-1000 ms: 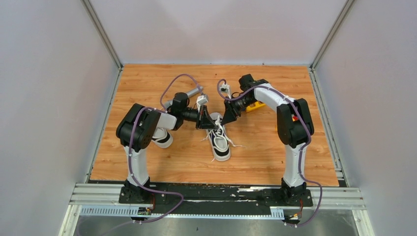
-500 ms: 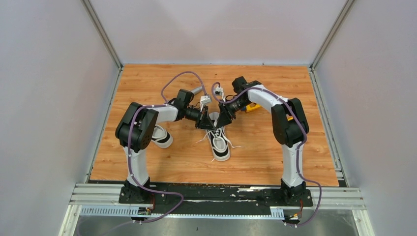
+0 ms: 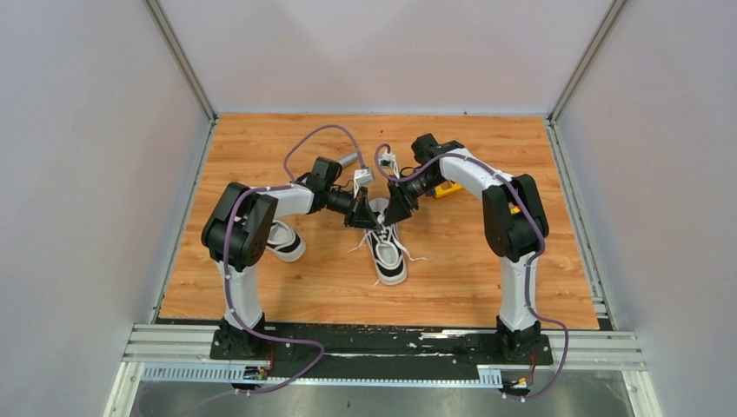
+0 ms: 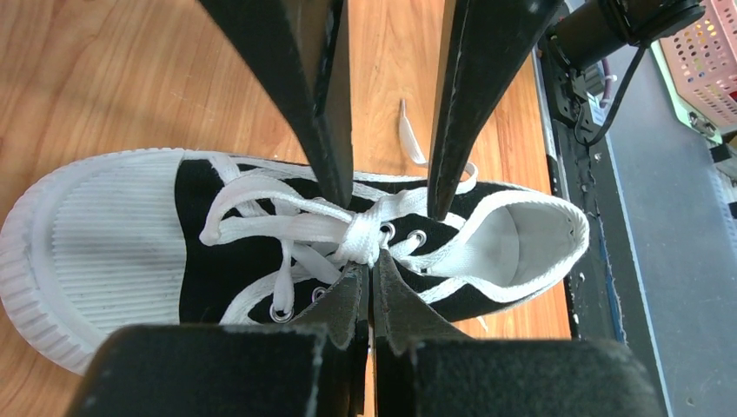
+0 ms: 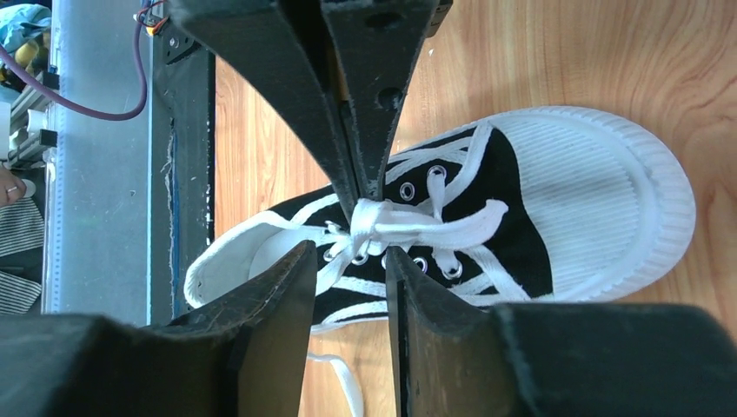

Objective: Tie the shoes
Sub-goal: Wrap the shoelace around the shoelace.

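One black-and-white shoe (image 3: 389,254) lies mid-table, toe away from me; it also shows as the shoe (image 4: 104,234) and the shoe (image 5: 600,208). Its white lace is drawn into a knot (image 4: 363,236) over the eyelets, the same knot (image 5: 365,217). My left gripper (image 4: 372,268) is shut with its tips pinched on the lace at that knot. My right gripper (image 5: 352,256) stands open, its fingers straddling the laces beside the knot, holding nothing. Both grippers meet over the shoe's tongue (image 3: 381,215). The other shoe (image 3: 282,241) lies left, partly hidden by my left arm.
A yellow object (image 3: 450,188) sits behind my right forearm. A loose lace end (image 4: 408,130) trails on the wooden table (image 3: 487,278) beside the shoe. Grey walls close in the table on three sides; a pink basket (image 4: 704,61) sits off the table.
The right gripper has shifted slightly over the shoe; the left has hardly moved. The right gripper's fingers have spread a little wider. The left gripper stays shut.
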Available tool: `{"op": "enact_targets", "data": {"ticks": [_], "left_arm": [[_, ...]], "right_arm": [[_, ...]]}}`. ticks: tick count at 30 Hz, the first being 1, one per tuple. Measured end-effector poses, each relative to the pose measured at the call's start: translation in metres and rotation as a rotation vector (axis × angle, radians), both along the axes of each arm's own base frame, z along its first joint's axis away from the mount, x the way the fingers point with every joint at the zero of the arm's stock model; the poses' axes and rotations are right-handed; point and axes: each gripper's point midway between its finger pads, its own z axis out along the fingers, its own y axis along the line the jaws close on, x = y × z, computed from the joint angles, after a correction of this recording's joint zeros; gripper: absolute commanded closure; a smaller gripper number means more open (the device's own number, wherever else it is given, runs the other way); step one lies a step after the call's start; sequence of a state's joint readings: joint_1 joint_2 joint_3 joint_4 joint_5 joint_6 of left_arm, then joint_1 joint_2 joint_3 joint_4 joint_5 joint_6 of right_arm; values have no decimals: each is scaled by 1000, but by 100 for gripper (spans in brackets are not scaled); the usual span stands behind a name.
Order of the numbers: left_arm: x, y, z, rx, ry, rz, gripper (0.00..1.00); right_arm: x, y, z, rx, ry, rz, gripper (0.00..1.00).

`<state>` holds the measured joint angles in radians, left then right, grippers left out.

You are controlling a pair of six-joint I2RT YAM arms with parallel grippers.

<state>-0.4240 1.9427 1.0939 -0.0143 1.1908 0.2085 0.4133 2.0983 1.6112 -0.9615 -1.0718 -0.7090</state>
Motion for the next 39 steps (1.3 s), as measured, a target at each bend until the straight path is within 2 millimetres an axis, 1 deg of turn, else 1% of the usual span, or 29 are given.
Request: {"op": "enact_targets", "data": {"ticks": [3,6,10,13,20,25,27,34,39], "left_arm": [[0,0,0,4,9,5,100],[1,0,1,5,18,8,100],[2,-3,4,-6,37,18,100],[2,-5,5,-37,55,36,100],[3,-10,4,-91,112,69,100],[5,-12,8,-114,119,64,100],[2,-11,7,-112,133,62,100],[2,-11,6,-110,139,64,100],[2,-9,4,-103,142,67,100]], "right_arm": [[2,-5,5,1,-6,-13,71],[8,-11,5,-8,-11,-32,74],[13,-18,2,-24,-28,-43,76],[15,-20,0,-32,-42,-43,76],[10,-14,-6,-31,-48,-11,70],[3,-2,-12,-30,-46,30,70],[1,0,-12,-30,-47,39,72],[-1,2,-11,-22,-37,46,85],[0,3,-12,-27,-33,37,91]]}}
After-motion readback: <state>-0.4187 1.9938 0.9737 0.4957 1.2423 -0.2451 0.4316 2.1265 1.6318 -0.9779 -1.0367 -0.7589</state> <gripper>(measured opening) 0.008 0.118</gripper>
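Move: The lace wrap over the shoe's tongue sits right at the left fingertips, which already pinch lace, about 1 cm to that hand's right. From the part-open right hand the wrap is some 2 cm to the left and 1 cm below. The toe cap lies roughly 8 cm ahead of the right hand, level sideways and 6 cm lower; the shoe opening about 8 cm back, 1 cm to its right and 4 cm lower. Around the lace wrap the right fingers first swing about 2.5 cm forward and to the right while narrowing a little, then come back left and sink about 1 cm to the wrap, opening slightly before closing almost shut there. The left hand keeps its pinch on the lace, easing roughly 1 cm right and rolling some 10 degrees. ##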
